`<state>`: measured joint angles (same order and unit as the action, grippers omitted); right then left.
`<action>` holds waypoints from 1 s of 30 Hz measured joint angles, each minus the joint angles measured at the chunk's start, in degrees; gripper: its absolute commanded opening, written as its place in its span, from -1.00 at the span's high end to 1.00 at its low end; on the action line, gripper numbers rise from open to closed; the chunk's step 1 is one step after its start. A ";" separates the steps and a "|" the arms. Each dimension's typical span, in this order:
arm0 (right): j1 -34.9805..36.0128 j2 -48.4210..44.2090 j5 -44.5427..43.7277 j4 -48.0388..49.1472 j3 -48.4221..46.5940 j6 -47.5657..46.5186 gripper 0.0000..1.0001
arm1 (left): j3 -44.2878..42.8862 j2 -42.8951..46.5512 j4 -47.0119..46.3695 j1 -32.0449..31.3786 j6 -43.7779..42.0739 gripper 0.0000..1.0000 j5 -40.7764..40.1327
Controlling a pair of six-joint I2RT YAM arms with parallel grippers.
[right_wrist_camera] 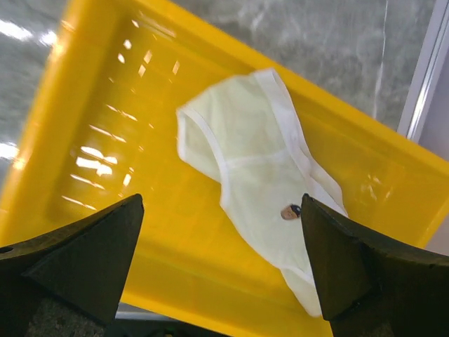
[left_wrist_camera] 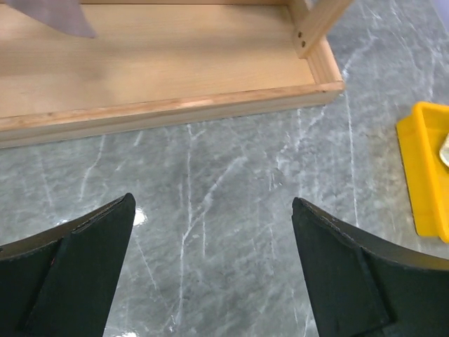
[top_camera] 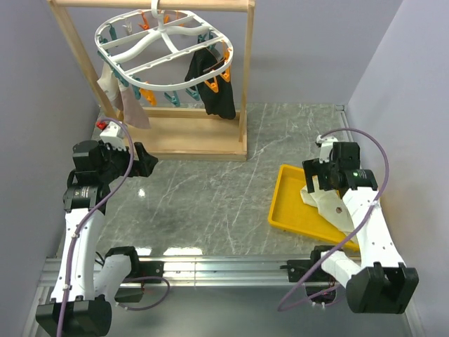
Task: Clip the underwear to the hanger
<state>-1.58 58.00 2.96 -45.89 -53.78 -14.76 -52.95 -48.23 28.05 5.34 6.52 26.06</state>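
The underwear (right_wrist_camera: 256, 165), pale cream with a small dark spot, lies flat in a yellow tray (right_wrist_camera: 91, 140); from above much of the underwear (top_camera: 309, 197) shows beside my arm. My right gripper (right_wrist_camera: 223, 210) hovers over the tray, open, with nothing between its fingers. The hanger (top_camera: 163, 43), a white rounded frame ringed by teal and orange clips, hangs from a wooden rack (top_camera: 242, 84) at the back left. My left gripper (left_wrist_camera: 213, 210) stands open above bare marble in front of the rack's base (left_wrist_camera: 154, 63), holding nothing.
A black garment (top_camera: 212, 86) and a beige-pink cloth (top_camera: 125, 102) hang from the hanger's clips. The yellow tray (top_camera: 291, 207) sits near the right wall. Grey walls close in left and right; a metal rail (top_camera: 224, 267) runs along the near edge.
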 measured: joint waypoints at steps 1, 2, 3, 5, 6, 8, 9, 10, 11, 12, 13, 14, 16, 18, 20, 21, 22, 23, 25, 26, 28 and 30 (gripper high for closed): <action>-0.63 0.70 -0.39 -0.74 0.13 -0.70 -1.00 | 0.00 0.00 0.22 0.00 -0.13 -0.99 0.61; -1.22 1.31 -0.50 -1.27 0.35 -1.46 -1.00 | 0.00 0.07 0.35 0.00 -0.35 -0.99 1.25; -1.66 1.81 -0.63 -1.53 0.70 -2.12 -1.00 | 0.00 0.17 0.37 0.00 -0.55 -0.99 1.75; -2.67 3.50 -0.81 -1.99 1.33 -3.39 -0.99 | 0.02 0.46 0.44 0.00 -1.07 -0.99 2.80; -3.28 4.72 -0.81 -1.70 1.70 -4.04 -0.98 | 0.07 0.68 0.46 0.00 -1.33 -0.99 3.50; -4.72 7.98 -0.85 -1.42 2.25 -4.85 -0.96 | 0.35 1.25 0.52 0.00 -1.62 -0.99 4.76; -5.46 9.90 -0.87 -0.87 2.60 -5.22 -0.95 | 0.50 1.51 0.50 0.00 -1.81 -0.99 5.27; -5.99 11.69 -0.96 -0.55 2.80 -5.53 -0.94 | 0.68 1.79 0.50 0.00 -2.05 -0.99 5.77; -6.62 13.79 -1.03 -0.28 2.82 -5.88 -0.93 | 0.83 2.10 0.48 0.00 -2.45 -0.99 6.10; -7.17 15.76 -1.03 0.33 2.82 -6.08 -0.92 | 0.98 2.43 0.50 0.00 -2.71 -0.99 6.27; -7.54 17.31 -1.01 0.94 2.82 -6.23 -0.90 | 1.11 2.80 0.52 0.00 -2.91 -0.99 6.43; -7.76 18.51 -1.01 1.53 2.82 -6.36 -0.86 | 1.20 3.13 0.57 0.00 -3.02 -0.99 6.62; -8.02 20.76 -0.94 2.78 2.80 -6.43 -0.79 | 1.20 3.54 0.63 0.00 -3.34 -0.99 6.84; -8.07 22.71 -0.79 3.96 2.78 -6.43 -0.73 | 1.20 3.89 0.63 0.00 -3.91 -0.99 7.10; -8.07 24.74 -0.76 5.09 2.71 -6.38 -0.62 | 1.22 4.15 0.61 0.00 -4.13 -0.99 7.17; -8.07 26.16 -0.76 5.88 2.67 -6.38 -0.58 | 1.22 4.22 0.61 0.00 -4.20 -0.99 7.19; -8.07 27.10 -0.79 6.43 2.67 -6.34 -0.41 | 1.22 4.28 0.61 0.00 -4.24 -0.99 7.23; -8.07 28.52 -0.83 7.13 2.67 -6.38 -0.31 | 1.25 4.35 0.61 0.00 -4.26 -0.99 7.28; -8.07 30.23 -0.96 7.96 2.64 -6.19 0.02 | 1.29 4.39 0.59 0.00 -4.42 -0.99 7.37; -8.07 30.88 -0.96 8.02 2.56 -6.27 0.19 | 1.31 4.42 0.59 0.00 -4.44 -0.99 7.41; -8.07 31.19 -0.76 8.02 2.32 -6.16 0.77 | 1.33 4.48 0.61 0.00 -4.46 -0.99 7.61; -8.07 30.73 -0.02 7.41 1.38 -5.99 1.00 | 1.40 4.59 0.59 0.00 -4.50 -0.99 7.69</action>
<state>-9.65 88.73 2.94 -38.48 -52.40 -20.75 -51.55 -43.64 28.64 5.34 2.02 33.76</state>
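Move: The underwear lies in the yellow tray, its middle about 6 cm to the right gripper's right, some 2 cm nearer the base and roughly 15 cm below it. The tray's middle is about 5 cm right and 4 cm back of that gripper, 16 cm down; the wooden stand's near right foot corner is about 20 cm left and 12 cm ahead. From the left gripper, the underwear is about 50 cm right, 4 cm back and 25 cm down. Drop the open right gripper about 13 cm into the yellow tray, veering 4 cm right on the way and tipping the fingers some 25 degrees farther down. Near the bottom edge slightly forward and close the fingers, pinching the underwear's cloth between the tips. Let the open left gripper ease a little back and right. ##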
